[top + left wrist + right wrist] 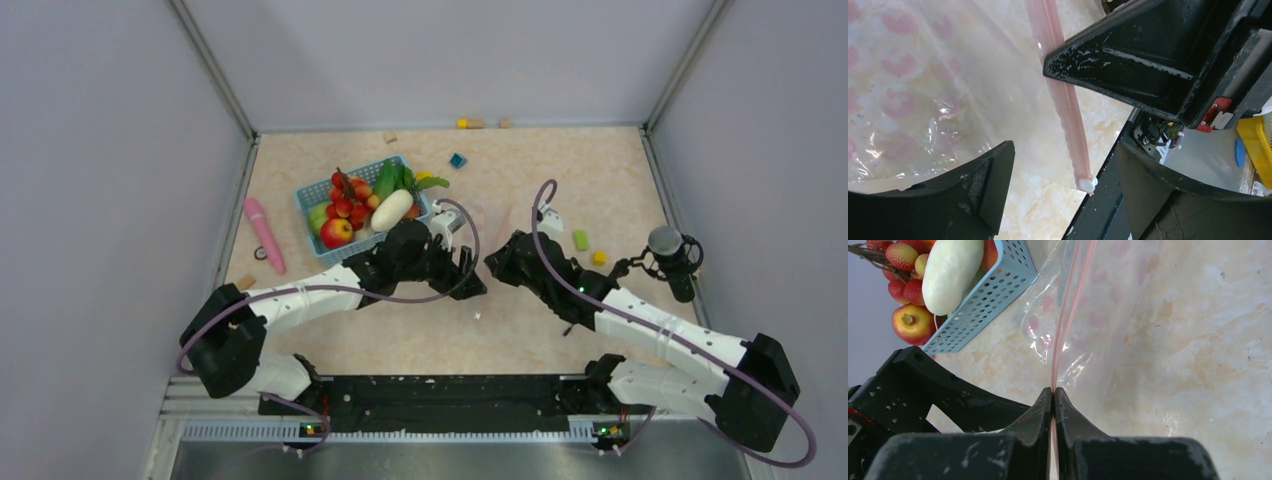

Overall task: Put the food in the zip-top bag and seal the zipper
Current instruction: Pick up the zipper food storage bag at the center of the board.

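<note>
The clear zip-top bag (495, 222) with pink hearts lies on the table between my two grippers. My right gripper (1053, 394) is shut on its pale pink zipper (1068, 315). My left gripper (1065, 195) is open, its fingers either side of the zipper (1063, 100) near the white slider (1087, 184), touching neither. The food sits in the light blue basket (312, 195): a white radish (950, 272), an apple (910, 322), lychees (347, 195) and green leaves (392, 178). In the top view the left gripper (470, 275) and right gripper (497, 262) almost meet.
A pink stick toy (265, 235) lies left of the basket. Small blocks are scattered about: blue (458, 160), green (581, 240), yellow (598, 258). A dark microphone-like object (672, 255) stands at the right. Grey walls enclose the table on three sides.
</note>
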Robot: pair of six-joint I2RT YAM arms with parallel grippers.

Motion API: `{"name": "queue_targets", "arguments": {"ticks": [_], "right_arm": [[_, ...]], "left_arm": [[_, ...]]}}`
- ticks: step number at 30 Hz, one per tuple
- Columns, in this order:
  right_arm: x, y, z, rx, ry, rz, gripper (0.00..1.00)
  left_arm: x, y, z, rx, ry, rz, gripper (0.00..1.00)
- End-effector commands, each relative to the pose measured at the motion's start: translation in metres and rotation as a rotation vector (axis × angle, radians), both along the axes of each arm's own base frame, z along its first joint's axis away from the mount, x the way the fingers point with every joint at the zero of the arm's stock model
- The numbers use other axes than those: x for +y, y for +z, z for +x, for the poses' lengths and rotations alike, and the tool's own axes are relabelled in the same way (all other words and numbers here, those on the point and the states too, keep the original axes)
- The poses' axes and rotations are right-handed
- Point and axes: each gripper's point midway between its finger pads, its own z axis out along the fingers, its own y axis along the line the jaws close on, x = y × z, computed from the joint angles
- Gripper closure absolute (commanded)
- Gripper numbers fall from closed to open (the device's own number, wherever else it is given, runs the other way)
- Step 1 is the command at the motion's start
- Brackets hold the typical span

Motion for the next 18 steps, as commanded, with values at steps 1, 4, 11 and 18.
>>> {"name": "queue_targets", "arguments": {"ticks": [1,4,11,18], "right_arm": [[0.016,0.028,0.001,-0.037,0.043,0.044,1.00],[0.017,0.031,0.001,-0.039,0.031,0.069,1.00],[0.022,0.035,0.004,-0.034,0.015,0.114,1.00],[0.030,0.043,0.001,-0.057,0.065,0.155,1.00]], "left_arm": [[-0.010,0.019,0.012,-0.057,0.003,-0.022,0.23],[-0.014,0.020,0.014,-0.055,0.001,-0.030,0.24],[-0.023,0.018,0.013,-0.036,-0.030,-0.041,0.30],[-0.024,0.005,0.016,-0.026,-0.024,-0.010,0.59]]}}
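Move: The free stretch of zipper between the right grip and the slider lies about 3 cm right, 1 cm back and 2 cm below the left hand; from the right hand, already pinching the zipper, it is some 2 cm back, 1 cm left and 4 cm down. The zipper slider hangs roughly 3 cm back, 2 cm right and 4 cm below the left hand. The food basket stands about 22 cm left and 16 cm ahead of the left hand, 7 cm lower. Ease the open left gripper about 1.5 cm right and 1 cm forward, rising slightly and then sinking to finish about 1 cm lower, so its fingers straddle the free zipper stretch. Draw the fingers in from wide to half open, stopping short of a pinch. Keep the right gripper shut on the zipper and bring it about 1 cm left and up. ##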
